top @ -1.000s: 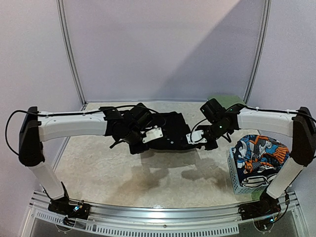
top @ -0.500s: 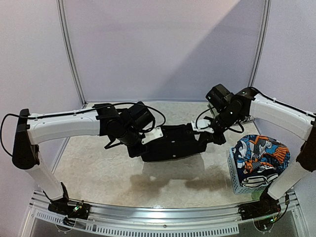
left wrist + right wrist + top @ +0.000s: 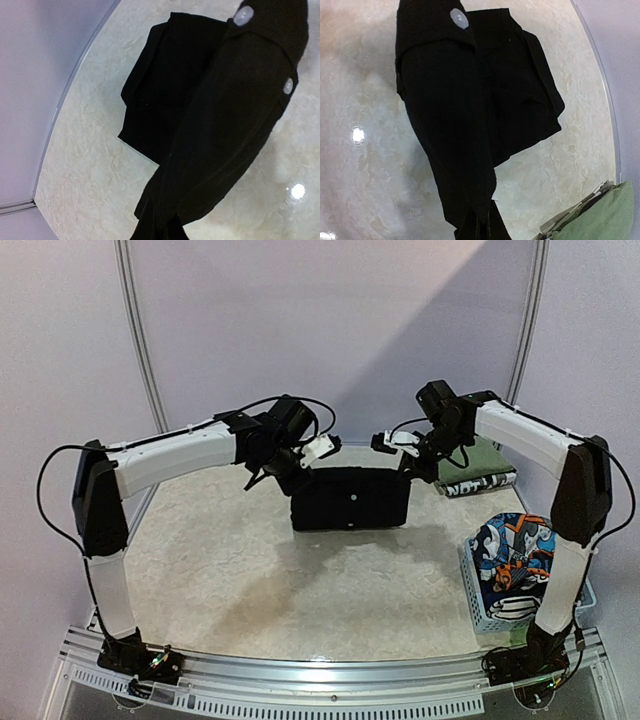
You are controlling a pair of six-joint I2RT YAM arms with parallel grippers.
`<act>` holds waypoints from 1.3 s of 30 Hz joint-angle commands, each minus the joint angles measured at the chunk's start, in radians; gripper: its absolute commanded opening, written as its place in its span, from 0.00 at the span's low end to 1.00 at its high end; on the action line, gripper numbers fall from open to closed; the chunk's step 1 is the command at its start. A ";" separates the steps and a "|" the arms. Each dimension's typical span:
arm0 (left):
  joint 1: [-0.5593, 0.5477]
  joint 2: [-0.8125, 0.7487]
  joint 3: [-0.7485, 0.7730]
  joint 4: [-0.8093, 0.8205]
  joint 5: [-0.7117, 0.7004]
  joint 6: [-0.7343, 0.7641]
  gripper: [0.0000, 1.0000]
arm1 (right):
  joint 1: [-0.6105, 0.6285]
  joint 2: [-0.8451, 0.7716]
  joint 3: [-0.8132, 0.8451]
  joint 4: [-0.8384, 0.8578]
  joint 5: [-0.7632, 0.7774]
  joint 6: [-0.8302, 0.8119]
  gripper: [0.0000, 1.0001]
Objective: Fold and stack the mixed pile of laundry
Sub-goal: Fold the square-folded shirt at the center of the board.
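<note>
A large plain black garment from the laundry pile hangs stretched between my two grippers above the back of the table. My left gripper is shut on its upper left corner and my right gripper on its upper right corner. In the left wrist view the black cloth drapes away from the shut gripper, its lower part resting folded on the table. The right wrist view shows the same cloth running out of the shut gripper. An orange-blue-white cartoon-print garment fills the basket.
A pale blue lattice basket stands at the near right. At the back right a folded olive-green cloth lies on a black-and-white printed piece; the green cloth also shows in the right wrist view. The table is pale and marbled.
Both arms have carried the black garment from the table's middle toward the back and raised it. It now hangs flatter and more rectangular between the grippers.
</note>
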State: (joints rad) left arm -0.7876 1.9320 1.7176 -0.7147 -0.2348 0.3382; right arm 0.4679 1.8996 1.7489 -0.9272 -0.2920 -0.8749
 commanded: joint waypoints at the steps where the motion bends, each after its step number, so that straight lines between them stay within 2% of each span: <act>1: 0.041 0.112 0.124 0.027 -0.047 0.036 0.00 | -0.032 0.086 0.062 0.067 0.020 0.084 0.00; 4: 0.058 0.144 0.165 0.024 -0.047 0.036 0.00 | -0.034 0.116 0.091 0.083 0.010 0.111 0.00; 8: 0.053 0.090 0.140 0.012 0.000 -0.007 0.00 | -0.034 0.097 0.083 0.075 -0.024 0.128 0.00; 12: 0.029 -0.040 0.021 0.015 0.059 -0.048 0.00 | -0.032 -0.001 -0.012 0.058 -0.072 0.119 0.00; 17: 0.000 -0.153 -0.102 -0.054 0.170 -0.102 0.00 | 0.000 -0.133 -0.144 0.007 -0.081 0.096 0.00; 22: -0.073 -0.252 -0.241 -0.054 0.249 -0.172 0.00 | 0.057 -0.246 -0.290 -0.048 -0.125 0.089 0.00; 26: -0.133 -0.296 -0.288 -0.074 0.275 -0.238 0.00 | 0.103 -0.331 -0.370 -0.098 -0.176 0.119 0.00; 30: -0.151 -0.315 -0.280 -0.097 0.263 -0.259 0.00 | 0.107 -0.375 -0.369 -0.140 -0.212 0.149 0.00; 33: -0.146 -0.298 -0.246 -0.104 0.199 -0.223 0.00 | 0.107 -0.366 -0.335 -0.139 -0.180 0.162 0.00; 39: -0.049 -0.107 -0.013 -0.127 0.156 -0.121 0.00 | 0.039 -0.211 -0.145 -0.035 -0.067 0.176 0.00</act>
State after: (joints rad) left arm -0.9127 1.7031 1.5600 -0.8429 -0.0341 0.1501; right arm 0.5629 1.5860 1.4597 -1.0447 -0.4183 -0.7273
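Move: The shirt is already pinched by its edge in both my hands and hangs between them; its middle is about 12 cm to the right of my left hand, 3 cm ahead and 8 cm below. From my right hand it lies about 13 cm to the left, 3 cm ahead and 8 cm below. The green folded stack stands some 20 cm farther out and 24 cm to the right of my right hand; the laundry basket is about 12 cm back and 31 cm to its right. With both grips kept shut on the shirt's edge, I swing my hands together a last 4 cm forward, dipping slightly, then sweep them back some 18 cm towards my base, rising partway through the sweep and sinking again. My fingers tip by about 15 degrees to point more steeply down, and at the end both hands turn forward again, just starting to rise. ##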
